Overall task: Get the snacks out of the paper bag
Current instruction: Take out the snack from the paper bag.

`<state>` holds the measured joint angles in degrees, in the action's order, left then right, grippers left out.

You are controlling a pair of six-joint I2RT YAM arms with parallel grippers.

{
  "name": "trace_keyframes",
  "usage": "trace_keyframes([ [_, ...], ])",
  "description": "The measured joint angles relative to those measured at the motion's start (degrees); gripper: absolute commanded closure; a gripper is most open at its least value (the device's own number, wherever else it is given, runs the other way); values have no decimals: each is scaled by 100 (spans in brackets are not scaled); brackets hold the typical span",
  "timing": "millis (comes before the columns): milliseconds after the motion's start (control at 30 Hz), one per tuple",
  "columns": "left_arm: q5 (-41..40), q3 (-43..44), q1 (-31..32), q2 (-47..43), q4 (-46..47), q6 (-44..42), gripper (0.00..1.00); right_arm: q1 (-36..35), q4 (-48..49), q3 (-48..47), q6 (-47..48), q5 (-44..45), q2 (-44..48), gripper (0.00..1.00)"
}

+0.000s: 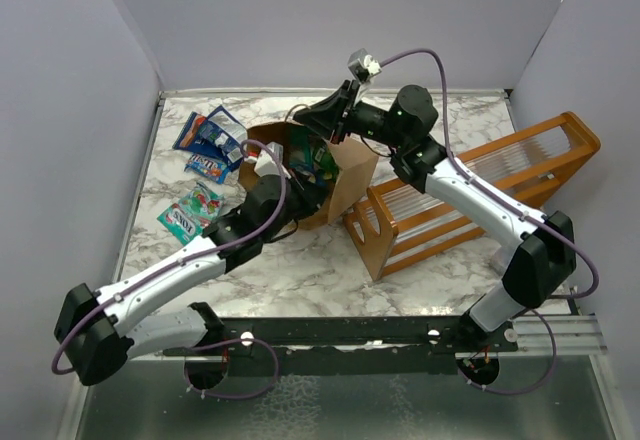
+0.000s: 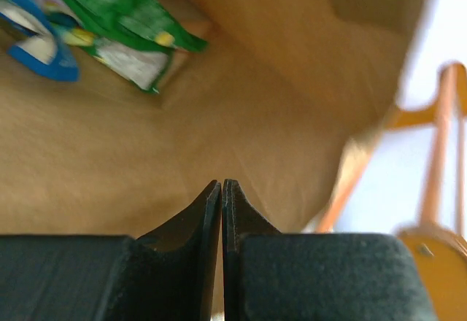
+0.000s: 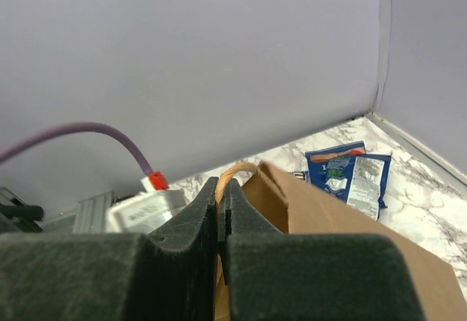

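The brown paper bag (image 1: 350, 182) lies open-mouthed in the middle of the marble table. My left gripper (image 2: 221, 187) is inside it, jaws together with nothing visible between them, the bag's paper wall (image 2: 255, 109) just ahead. A green snack packet (image 2: 124, 7) and a blue one (image 2: 40, 52) lie deeper in the bag. My right gripper (image 3: 223, 190) is shut on the bag's twisted paper handle (image 3: 235, 169) at the bag's rim (image 3: 328, 215). Four more snacks lie on the table left of the bag: two blue-and-white (image 1: 208, 136), another blue (image 1: 207, 168) and teal (image 1: 192, 210).
An orange wooden rack (image 1: 480, 195) with clear slats stands right of the bag, touching or nearly touching it. Purple walls enclose the table on three sides. The left arm's grey camera module and purple cable (image 3: 139, 208) sit close to my right gripper.
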<state>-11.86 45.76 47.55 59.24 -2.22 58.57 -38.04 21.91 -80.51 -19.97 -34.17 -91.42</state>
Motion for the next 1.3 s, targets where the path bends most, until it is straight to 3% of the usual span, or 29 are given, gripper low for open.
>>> trace_keyframes([
  [200, -1204, -2, 9, 750, 212, 601, 91, 0, 2, 2, -85, 48, 186, 98],
  [433, -1858, -450, 9, 1029, 979, 1071, 74, -4, 61, 39, -229, 37, 234, 98],
  [500, -2004, -518, -20, 1060, 1071, 1152, 74, -4, 63, 46, -247, 28, 238, 98],
  [700, -2070, -317, -299, 1381, 1161, 1447, 73, -4, 79, 94, -223, -61, 251, 98],
  [1133, -1987, -33, -479, 2312, 1381, 1475, 51, -7, 46, 140, 476, -772, 262, 98],
  [1300, -1923, -66, -507, 2487, 1751, 1478, 50, -13, 33, 140, 529, -892, 262, 98],
])
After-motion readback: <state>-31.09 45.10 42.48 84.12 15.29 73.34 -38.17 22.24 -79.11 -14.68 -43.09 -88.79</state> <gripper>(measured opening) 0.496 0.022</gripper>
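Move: The green snack pack inside the paper bag lies about 15 cm ahead of the left hand, 2 cm to its left and 12 cm below. The teal pack sits some 6 cm to the left of the green one, level with it in height. The blue pack lies about 2 cm nearer the base than the green one and 4 cm lower. From the right hand the green pack is about 4 cm ahead, 4 cm to the right and 26 cm down. Keeping the bag's paper handle pinched, the right hand lifts it about 2 cm, then eases back some 3 cm and slightly down. Meanwhile the left hand pushes deeper into the bag, about 11 cm forward and 9 cm down, towards the green pack, turning some 30 degrees counter-clockwise; its nearly shut fingers spread to half open, with no grip on a snack yet. ##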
